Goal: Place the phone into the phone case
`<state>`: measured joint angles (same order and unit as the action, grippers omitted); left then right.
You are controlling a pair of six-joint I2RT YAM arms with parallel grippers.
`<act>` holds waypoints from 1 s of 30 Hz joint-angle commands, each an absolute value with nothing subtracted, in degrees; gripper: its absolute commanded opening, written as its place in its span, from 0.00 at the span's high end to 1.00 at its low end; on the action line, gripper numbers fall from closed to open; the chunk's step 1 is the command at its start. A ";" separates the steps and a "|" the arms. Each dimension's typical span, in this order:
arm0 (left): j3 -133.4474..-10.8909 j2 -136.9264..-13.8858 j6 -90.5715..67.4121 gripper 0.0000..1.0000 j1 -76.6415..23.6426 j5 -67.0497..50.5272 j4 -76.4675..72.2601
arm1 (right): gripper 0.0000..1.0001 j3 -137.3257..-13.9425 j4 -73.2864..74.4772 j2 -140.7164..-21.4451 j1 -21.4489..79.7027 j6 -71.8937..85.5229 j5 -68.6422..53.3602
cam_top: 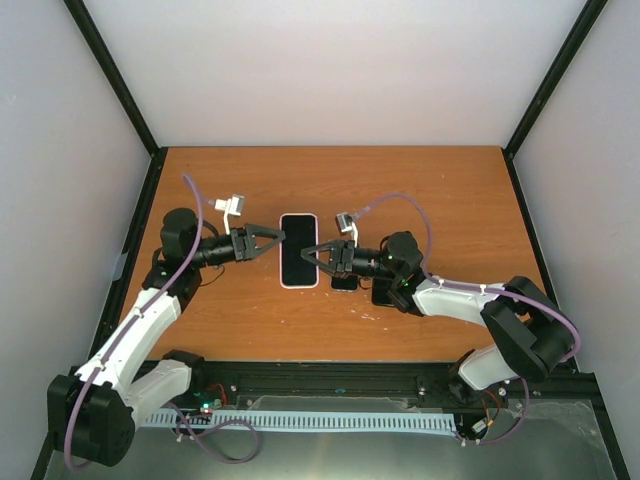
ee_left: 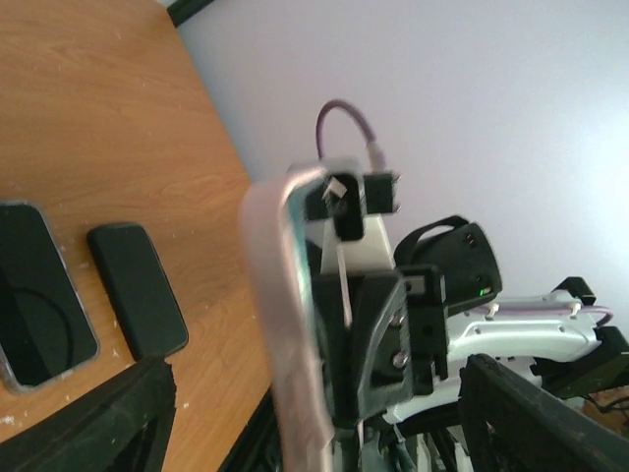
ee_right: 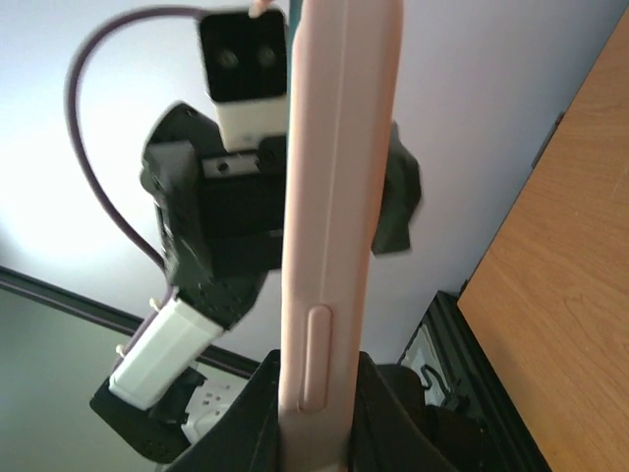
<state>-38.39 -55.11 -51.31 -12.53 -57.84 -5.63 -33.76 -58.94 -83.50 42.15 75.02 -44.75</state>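
Observation:
The pink phone case [cam_top: 298, 217] is seen flat-on in the top view at mid-table, and the phone [cam_top: 298, 252] shows as a dark screen inside its rim. My right gripper [cam_top: 314, 255] is shut on the case's right edge. In the right wrist view the case [ee_right: 339, 197] runs up edge-on, side button showing, from between the right gripper [ee_right: 316, 418]. My left gripper [cam_top: 278, 241] is open at the case's left edge. In the left wrist view the blurred case [ee_left: 285, 324] stands inside the left gripper [ee_left: 319, 393], touching neither of its wide-apart fingers [ee_left: 108, 423].
Two more dark phone-shaped slabs lie on the wooden table under my right arm: one [cam_top: 345, 283] [ee_left: 34, 295] with a pale rim, the other [cam_top: 382, 293] [ee_left: 138, 290] plain black. Black frame posts and pale walls bound the table.

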 commanded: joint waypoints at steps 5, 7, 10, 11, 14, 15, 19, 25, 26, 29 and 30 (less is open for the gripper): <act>-33.28 -52.76 -55.66 0.20 -12.22 -62.99 -11.04 | 0.90 -39.23 -59.46 -81.63 42.45 72.05 -37.12; -32.74 -52.07 -56.06 0.21 -12.22 -63.44 -11.20 | 0.90 -39.90 -58.29 -81.65 42.45 71.54 -35.85; -32.46 -51.22 -55.99 0.28 -12.22 -63.87 -10.70 | 0.90 -40.53 -57.32 -81.75 42.45 71.14 -34.72; -32.49 -51.02 -56.06 0.32 -12.22 -63.89 -10.46 | 0.90 -40.64 -57.00 -81.76 42.45 70.94 -34.38; -32.65 -50.61 -55.48 0.49 -12.22 -63.13 -8.63 | 0.89 -40.63 -55.97 -81.51 42.38 70.50 -33.51; -32.73 -50.66 -55.22 0.60 -12.22 -62.89 -8.01 | 0.89 -40.69 -55.27 -81.28 42.44 70.14 -33.29; -33.17 -51.16 -54.53 0.82 -12.22 -62.29 -6.18 | 0.88 -40.91 -52.13 -80.48 42.45 68.30 -32.84; -36.35 -53.12 -50.88 0.98 -12.22 -60.22 -0.16 | 0.87 -41.45 -46.46 -79.38 42.45 65.12 -32.71; -36.65 -53.39 -50.89 0.98 -12.17 -60.18 -0.02 | 0.87 -41.48 -45.54 -79.18 42.45 64.57 -32.57; -36.78 -53.38 -51.69 0.89 -12.22 -60.28 -0.63 | 0.87 -41.17 -45.88 -78.81 42.44 64.93 -31.94; -36.55 -53.23 -52.23 0.81 -12.22 -60.29 -1.06 | 0.87 -41.20 -46.57 -78.88 42.45 65.33 -31.95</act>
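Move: The pink case with the phone on it lies with its middle about 4 cm to the right of the wide-open left hand, 3 cm back and roughly 1 cm below. The right hand already holds its right side, its middle some 2 cm to the left and 1 cm ahead. On the table 25 cm below, the clear-cased phone lies 10 cm ahead and 8 cm right of the right hand; the black phone is 6 cm ahead and 18 cm right. The left fingers pinch the case's left edge again, now nearer its robot-side end: the open hand sinks about 4 cm and draws back some 2 cm, then closes, tipping slightly down. Meanwhile the right hand keeps its hold and carries the case forward about 4 cm, rising slightly before easing down again and turning some 10 degrees clockwise. ##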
